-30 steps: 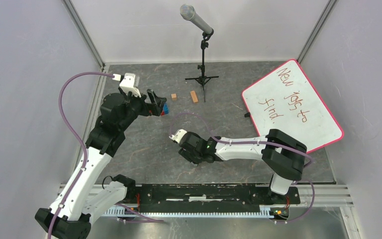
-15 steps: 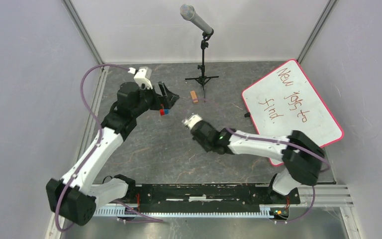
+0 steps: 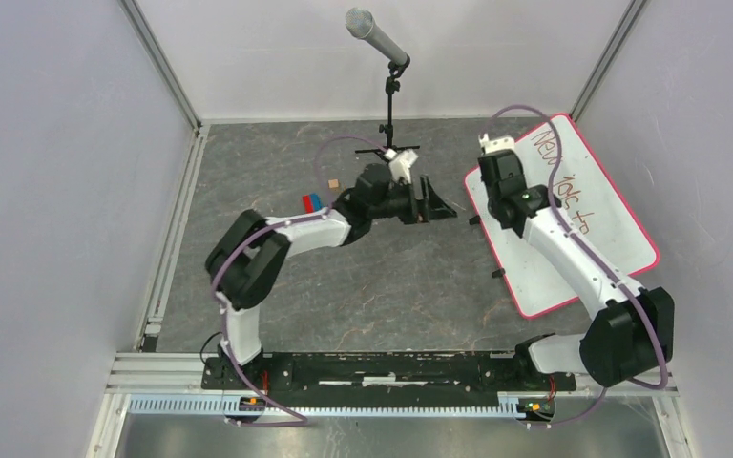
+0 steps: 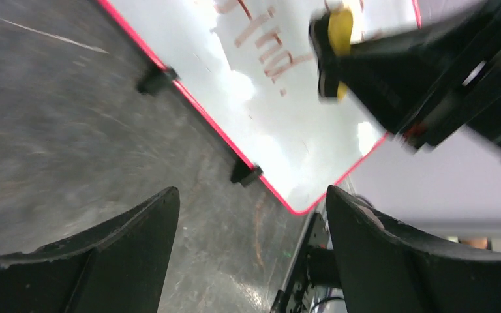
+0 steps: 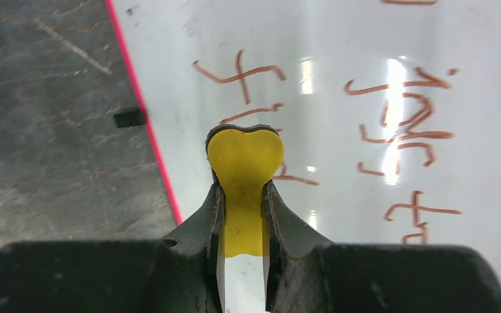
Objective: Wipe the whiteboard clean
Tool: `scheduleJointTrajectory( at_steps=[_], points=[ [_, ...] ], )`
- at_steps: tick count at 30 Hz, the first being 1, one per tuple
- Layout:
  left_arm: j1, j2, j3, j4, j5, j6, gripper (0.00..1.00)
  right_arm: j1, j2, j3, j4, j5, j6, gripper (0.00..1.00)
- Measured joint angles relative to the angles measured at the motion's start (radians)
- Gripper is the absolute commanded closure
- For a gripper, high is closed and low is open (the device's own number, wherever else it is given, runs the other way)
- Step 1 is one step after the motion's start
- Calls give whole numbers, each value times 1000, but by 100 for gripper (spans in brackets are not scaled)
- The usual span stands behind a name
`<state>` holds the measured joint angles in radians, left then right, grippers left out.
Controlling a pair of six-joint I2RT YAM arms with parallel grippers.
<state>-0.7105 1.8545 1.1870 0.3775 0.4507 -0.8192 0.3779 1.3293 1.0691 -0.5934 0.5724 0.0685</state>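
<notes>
The whiteboard [image 3: 611,239] lies at the right of the table, white with a red-pink rim and red handwriting. My right gripper [image 3: 508,198] hovers over its left part, shut on a yellow eraser [image 5: 244,156] with a dark backing. In the right wrist view the gripper [image 5: 242,189] points at the word near the board's [image 5: 339,215] left rim. My left gripper [image 3: 442,205] stands open and empty just left of the board, above the table. Its wrist view shows the board [image 4: 287,124], the yellow eraser [image 4: 339,29] and the gap between its own jaws [image 4: 251,192].
A microphone on a tripod stand [image 3: 388,105] stands at the back middle. Behind my left arm lie a red and blue block [image 3: 312,201] and a small wooden block [image 3: 334,182]. Black clips [image 3: 474,219] stick out from the board's left rim. Walls close in on three sides.
My right arm swung from the table's middle to the whiteboard with its jaws closed on the eraser. My left arm swept right, from the blocks to just beside the board.
</notes>
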Motion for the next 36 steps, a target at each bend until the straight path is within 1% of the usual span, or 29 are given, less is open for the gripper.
scheduleJointTrajectory(
  at_steps=[4,6,10,11,13,19,20,25,29,32,36],
  points=[
    [-98,120,22,120,71,-3,11,-72,23,82,-44,18,-51,85],
    [-143,166,45,145,103,17,12,-97,39,109,-59,27,-76,85],
    [-204,238,104,159,124,44,13,-117,97,147,-79,51,-103,84],
    [-212,251,114,166,127,44,14,-117,111,147,-83,58,-107,80],
    [-225,282,135,174,125,43,22,-117,137,145,-97,67,-115,69],
    [-236,392,241,141,55,-35,22,-116,146,135,-113,107,-124,39],
    [-235,406,248,142,45,-59,22,-116,148,135,-113,109,-126,37],
    [-232,483,280,179,12,-190,25,-116,172,135,-115,109,-127,37],
    [-232,515,292,171,-27,-249,30,-116,178,135,-114,108,-126,38],
    [-232,524,313,161,-66,-282,37,-116,178,133,-108,100,-120,39],
    [-232,547,365,150,-110,-344,39,-115,180,99,-89,84,-94,39]
  ],
)
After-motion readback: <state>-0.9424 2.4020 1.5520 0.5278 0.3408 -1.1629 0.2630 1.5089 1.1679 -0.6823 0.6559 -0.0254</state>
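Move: The right hand grips the yellow eraser just over the whiteboard; its resting spot, on the "find" writing, lies about 5 cm to the right, 3 cm ahead and 4 cm below. The "jigs to" writing is some 17 cm right and 7 cm ahead, the board's left edge roughly 4 cm left, level. From the left hand, that edge between its black clips is about 16 cm right, 5 cm back and 14 cm below; the upper clip lies 12 cm right, level. The right hand carries the eraser about 5 cm right over the board, rising a little and then sinking with a slight roll, sets it on the "find" writing and opens its fingers, staying around it. Meanwhile the open left hand swings some 15 cm right and 12 cm down towards the board's left edge, first drawing back about 9 cm and then coming forward about 5, its fingers partly closing; contact with the edge can't be made out. ##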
